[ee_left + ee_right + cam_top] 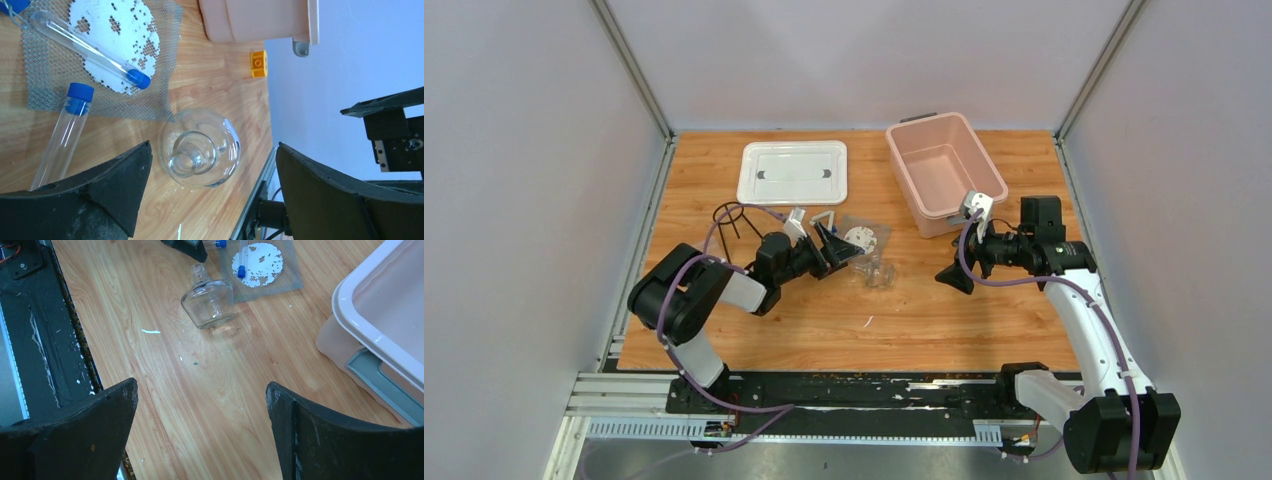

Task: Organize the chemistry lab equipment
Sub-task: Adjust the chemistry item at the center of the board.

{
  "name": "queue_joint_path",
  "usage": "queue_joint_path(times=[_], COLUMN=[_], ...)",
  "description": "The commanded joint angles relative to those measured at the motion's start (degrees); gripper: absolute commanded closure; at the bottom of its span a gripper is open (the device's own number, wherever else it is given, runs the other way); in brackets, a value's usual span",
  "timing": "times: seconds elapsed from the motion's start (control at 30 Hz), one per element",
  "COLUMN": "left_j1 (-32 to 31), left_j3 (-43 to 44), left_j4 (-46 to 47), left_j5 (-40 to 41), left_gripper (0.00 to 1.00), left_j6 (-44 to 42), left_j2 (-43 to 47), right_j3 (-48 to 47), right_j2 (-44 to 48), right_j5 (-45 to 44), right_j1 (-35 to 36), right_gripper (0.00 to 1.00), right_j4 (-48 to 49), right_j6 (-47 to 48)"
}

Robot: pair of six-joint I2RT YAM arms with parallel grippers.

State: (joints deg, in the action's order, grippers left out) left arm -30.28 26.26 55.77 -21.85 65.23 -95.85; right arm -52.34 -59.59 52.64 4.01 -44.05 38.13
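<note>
A clear glass flask [200,148] lies on the wood with its mouth towards my left gripper [213,146]. That gripper is open, and both fingers stand apart from the glass. Beyond the flask lies a wire mesh square with a white disc [107,45]. One blue-capped tube [90,50] rests on the mesh and another [67,130] beside it. The black wire tripod [734,218] stands behind the left arm. My right gripper [201,385] is open over bare wood, well short of the flask [207,300].
The pink bin [939,170] sits at the back right, close to the right wrist. Its white lid [794,172] lies at the back centre. A small orange object [258,63] rests near the bin. A white sliver [150,331] lies on the wood.
</note>
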Motion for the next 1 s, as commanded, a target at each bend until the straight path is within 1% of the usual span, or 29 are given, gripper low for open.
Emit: queue_joint_path(times=[0.0, 0.1, 0.17, 0.33, 0.57, 0.73, 0.97], left_j1=[0.0, 0.0, -0.1, -0.6, -1.4, -1.9, -2.8], left_j3=[-0.5, -0.3, 0.0, 0.4, 1.0, 1.7, 2.6], left_j4=[10.8, 7.9, 6.5, 8.0, 8.3, 9.0, 9.5], left_j5=[-0.5, 0.3, 0.5, -0.1, 0.0, -0.4, -0.5], left_gripper=[0.0, 0.01, 0.03, 0.14, 0.2, 0.29, 0.37], left_j6=[5.0, 3.2, 2.7, 4.3, 5.1, 5.7, 6.2], left_j2=[-2.9, -2.4, -2.4, -4.6, -6.7, -7.8, -9.3], right_j3=[0.3, 0.3, 0.4, 0.3, 0.4, 0.3, 0.4], right_j2=[0.5, 0.5, 0.5, 0.4, 0.5, 0.5, 0.7], right_j5=[1.8, 1.8, 1.7, 1.6, 1.5, 1.5, 1.5], right_j1=[0.4, 0.4, 0.4, 0.4, 0.4, 0.4, 0.5], right_gripper=[0.01, 0.01, 0.01, 0.01, 0.01, 0.01, 0.01], right_j4=[0.5, 0.5, 0.5, 0.7, 0.7, 0.7, 0.7], right_j6=[1.5, 1.5, 1.5, 1.6, 1.5, 1.5, 1.5])
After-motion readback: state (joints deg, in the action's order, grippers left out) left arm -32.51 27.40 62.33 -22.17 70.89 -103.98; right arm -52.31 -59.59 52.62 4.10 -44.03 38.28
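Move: The glass flask stands about 4 cm to the left hand's right and level with it fore and aft, its middle about 5 cm lower. The mesh mat lies around 5 cm ahead of the left hand, 2 cm to its right and 9 cm below; a capped tube lies about 5 cm to its left and 1 cm ahead, also 9 cm down. From the right hand, the flask is roughly 14 cm left, 4 cm ahead and 14 cm below. The left hand eases down and right, about 2 cm each, around the flask's neck, partly closing its wide-open fingers. ##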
